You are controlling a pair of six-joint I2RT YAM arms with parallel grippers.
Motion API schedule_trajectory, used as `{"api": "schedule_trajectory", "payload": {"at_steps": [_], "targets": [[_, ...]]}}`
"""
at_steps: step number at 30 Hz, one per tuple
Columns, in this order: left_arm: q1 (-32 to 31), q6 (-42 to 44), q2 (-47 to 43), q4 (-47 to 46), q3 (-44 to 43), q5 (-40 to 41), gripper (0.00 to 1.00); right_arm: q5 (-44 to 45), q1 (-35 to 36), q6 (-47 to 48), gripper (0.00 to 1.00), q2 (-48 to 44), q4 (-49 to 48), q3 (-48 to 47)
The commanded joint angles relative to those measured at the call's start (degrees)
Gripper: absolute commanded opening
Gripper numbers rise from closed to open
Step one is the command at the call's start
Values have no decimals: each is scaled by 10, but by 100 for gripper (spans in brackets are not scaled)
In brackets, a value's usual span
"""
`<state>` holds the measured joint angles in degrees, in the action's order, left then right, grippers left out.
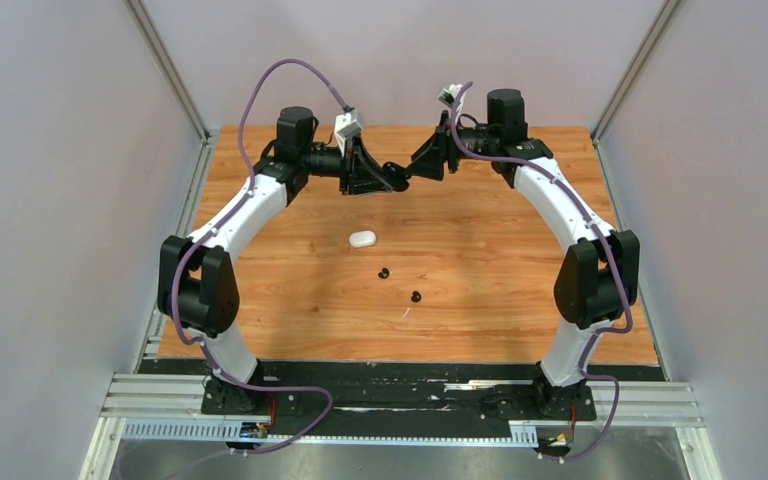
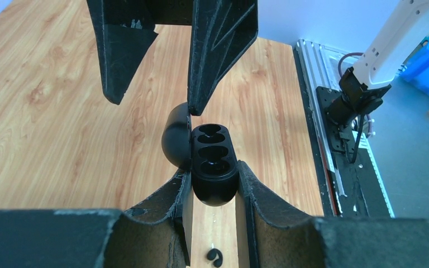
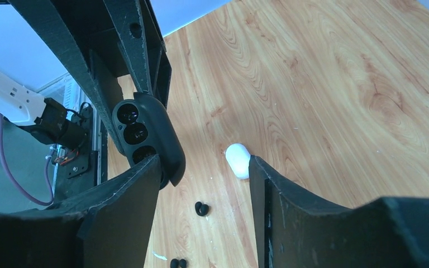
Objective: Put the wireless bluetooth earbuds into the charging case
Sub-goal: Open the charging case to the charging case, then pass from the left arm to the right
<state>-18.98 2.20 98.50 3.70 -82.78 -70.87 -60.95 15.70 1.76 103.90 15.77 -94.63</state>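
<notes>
My left gripper (image 2: pixel 213 185) is shut on the black charging case (image 2: pixel 215 162), holding it above the table with the lid (image 2: pixel 174 137) swung open and the sockets empty. My right gripper (image 3: pixel 201 167) faces it with its jaws open; one fingertip (image 2: pixel 196 103) rests at the lid's edge, and nothing is between the fingers. Two black wireless bluetooth earbuds (image 1: pixel 383 272) (image 1: pixel 415 296) lie on the wooden table below. They also show in the right wrist view as earbud (image 3: pixel 201 208) and earbud (image 3: pixel 177 262). Both grippers (image 1: pixel 385 180) (image 1: pixel 418 165) meet at the far middle of the table.
A closed white oval case (image 1: pixel 362 239) lies on the wooden table (image 1: pixel 520 290) just ahead of the earbuds, also seen as the white case (image 3: pixel 237 161). Grey walls enclose the table on three sides. The arm bases stand on the black rail (image 1: pixel 400 385) at the near edge.
</notes>
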Motion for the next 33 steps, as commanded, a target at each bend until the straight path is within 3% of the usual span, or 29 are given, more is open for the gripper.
{"api": "schedule_trajectory", "payload": {"at_steps": [1, 3, 9, 17, 19, 21, 23, 24, 27, 33], "targets": [[-3, -76, -4, -88, -2, -24, 0, 0, 10, 39, 56, -11, -13, -12], [-2, -110, -4, -142, 6, -17, 0, -6, 12, 45, 54, -14, -7, -10], [-1, -160, 1, -192, 12, -10, 0, -13, 12, 50, 50, -21, -2, 1], [-1, -126, -2, -152, 16, 1, 0, -36, 12, 51, 9, -17, -3, -8], [-1, -106, -2, -125, 16, 12, 0, -36, 13, 55, 1, -17, -4, -9], [-1, -86, -4, -101, 17, 26, 0, -33, 16, 62, 0, -18, -5, -12], [-1, -74, -3, -72, 16, 53, 9, -24, 21, 74, 0, -20, -3, -15], [-1, -67, -2, -60, 14, 75, 22, -15, 24, 87, 0, -21, 3, -16], [-1, -37, -8, 23, -1, 114, 50, 26, 33, 174, 0, -28, 46, -29], [3, 86, -31, 242, -69, 158, 67, 89, 46, 379, 0, -65, 93, 5]]}}
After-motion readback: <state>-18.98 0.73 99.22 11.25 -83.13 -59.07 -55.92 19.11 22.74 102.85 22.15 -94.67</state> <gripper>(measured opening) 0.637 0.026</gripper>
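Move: Just off the right fingertips, about 3 cm back, 3 cm left and 1 cm lower, is the middle of the black charging case, its lid already open on the far side. The left hand still pinches it, the middle 2 cm to its right and 1 cm ahead. On the table some 22 cm below the right hand are the white case, roughly 7 cm back and 10 cm left, and a black earbud, 14 cm back and 5 cm left. Easing about 1 cm back and left while the left hand brings the charging case roughly 1 cm forward and up, the right hand shuts its fingers and pinches the open lid near its end, then sinks about 2 cm, rolling some 15 degrees. The left fingers then open and let go, that hand dropping about 4 cm from its high point and drifting forward. ##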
